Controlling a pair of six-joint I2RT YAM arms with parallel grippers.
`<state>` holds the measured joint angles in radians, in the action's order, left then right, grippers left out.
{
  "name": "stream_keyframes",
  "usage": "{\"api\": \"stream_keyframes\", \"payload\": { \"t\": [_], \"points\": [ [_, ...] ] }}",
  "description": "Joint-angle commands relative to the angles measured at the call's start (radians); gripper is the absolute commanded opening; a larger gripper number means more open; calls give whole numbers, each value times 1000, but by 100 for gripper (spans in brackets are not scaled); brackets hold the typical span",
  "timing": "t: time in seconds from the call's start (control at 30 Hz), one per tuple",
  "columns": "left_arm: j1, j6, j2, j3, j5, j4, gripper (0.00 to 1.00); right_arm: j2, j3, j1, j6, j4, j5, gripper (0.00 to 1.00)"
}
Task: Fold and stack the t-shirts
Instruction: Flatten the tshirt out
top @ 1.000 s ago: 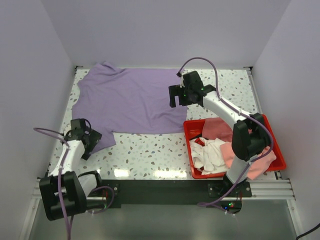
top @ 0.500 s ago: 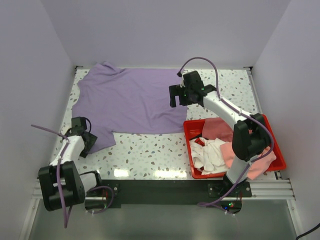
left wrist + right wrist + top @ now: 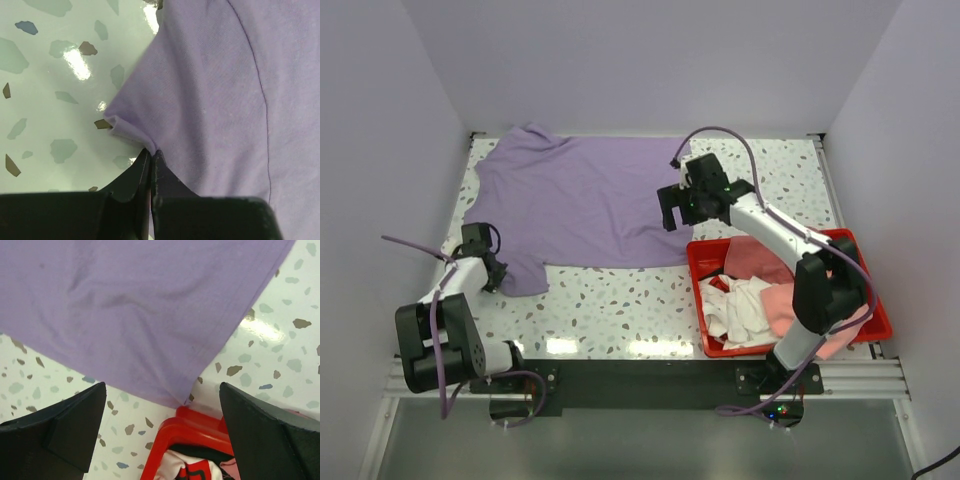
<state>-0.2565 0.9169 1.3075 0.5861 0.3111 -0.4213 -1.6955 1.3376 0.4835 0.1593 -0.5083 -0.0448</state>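
The lavender t-shirt [image 3: 580,200] lies spread flat over the far left half of the table. My left gripper [image 3: 492,268] is at its near-left sleeve, shut on a pinched fold of the sleeve's edge [image 3: 125,127]; in the left wrist view the left gripper [image 3: 151,152] has its jaws pressed together with fabric between the tips. My right gripper [image 3: 670,212] hangs open above the shirt's near-right hem corner [image 3: 180,397]; in the right wrist view the right gripper [image 3: 162,386] holds nothing. Crumpled white [image 3: 740,305] and pink t-shirts [image 3: 755,258] fill the bin.
The red plastic bin [image 3: 693,265] stands at the near right, its far-left corner [image 3: 172,432] right beside the lavender hem. A pink shirt [image 3: 845,328] hangs over the bin's near-right rim. Walls close in the table on three sides.
My left gripper slid further left and away onto the sleeve edge and closed on it. The right gripper dipped slightly toward the shirt's near-right corner, still open.
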Motion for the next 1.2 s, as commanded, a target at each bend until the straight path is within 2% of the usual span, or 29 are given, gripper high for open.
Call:
{"api": "stream_keyframes", "payload": {
  "t": [0.0,0.13,0.27,0.43,0.7,1.07,1.17],
  "points": [
    [-4,14,-22,18,-24,-7,0,56,-2,98,-122,-50,28,99],
    [-23,22,-100,84,-6,-23,0,30,24,199,-153,-93,104,99],
    [-62,25,-117,127,11,-22,0,2,25,263,-167,-111,62,99],
    [-164,19,-51,179,-36,-30,0,-47,11,291,-112,-124,-26,99],
    [-234,19,-45,176,-27,-27,0,-130,21,313,-92,-134,25,99],
    [-253,13,-82,181,-49,-39,0,-124,-52,348,-106,-151,42,99],
    [-254,13,-96,172,-55,-43,0,-119,-74,348,-104,-153,95,97]
  ]
}}
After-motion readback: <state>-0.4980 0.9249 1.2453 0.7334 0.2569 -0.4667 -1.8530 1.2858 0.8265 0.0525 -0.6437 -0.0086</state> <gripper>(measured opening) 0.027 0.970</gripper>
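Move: The left fingers are already shut on the purple t-shirt's near sleeve. The bare table it is drawn over ends at the left table edge, about 14 cm to their left and level in reach, and the sleeve's free corner lies some 11 cm right and 1 cm back. For the open right hand, the shirt's near hem corner is about 8 cm back, 1 cm right and 12 cm below; the red box's far left corner stands 9 cm back, 3 cm right and 9 cm below. Up and to its left, after a short push forward, the left hand lifts the pinched sleeve about 6 cm and draws it some 7 cm towards the left table edge, then holds there, still gripping. Meanwhile the right hand, fingers wide, swings back and left past the hem corner, turning some 25 degrees counter-clockwise, then sinks towards the shirt's near edge beside the box as its fingers tip steeper. ##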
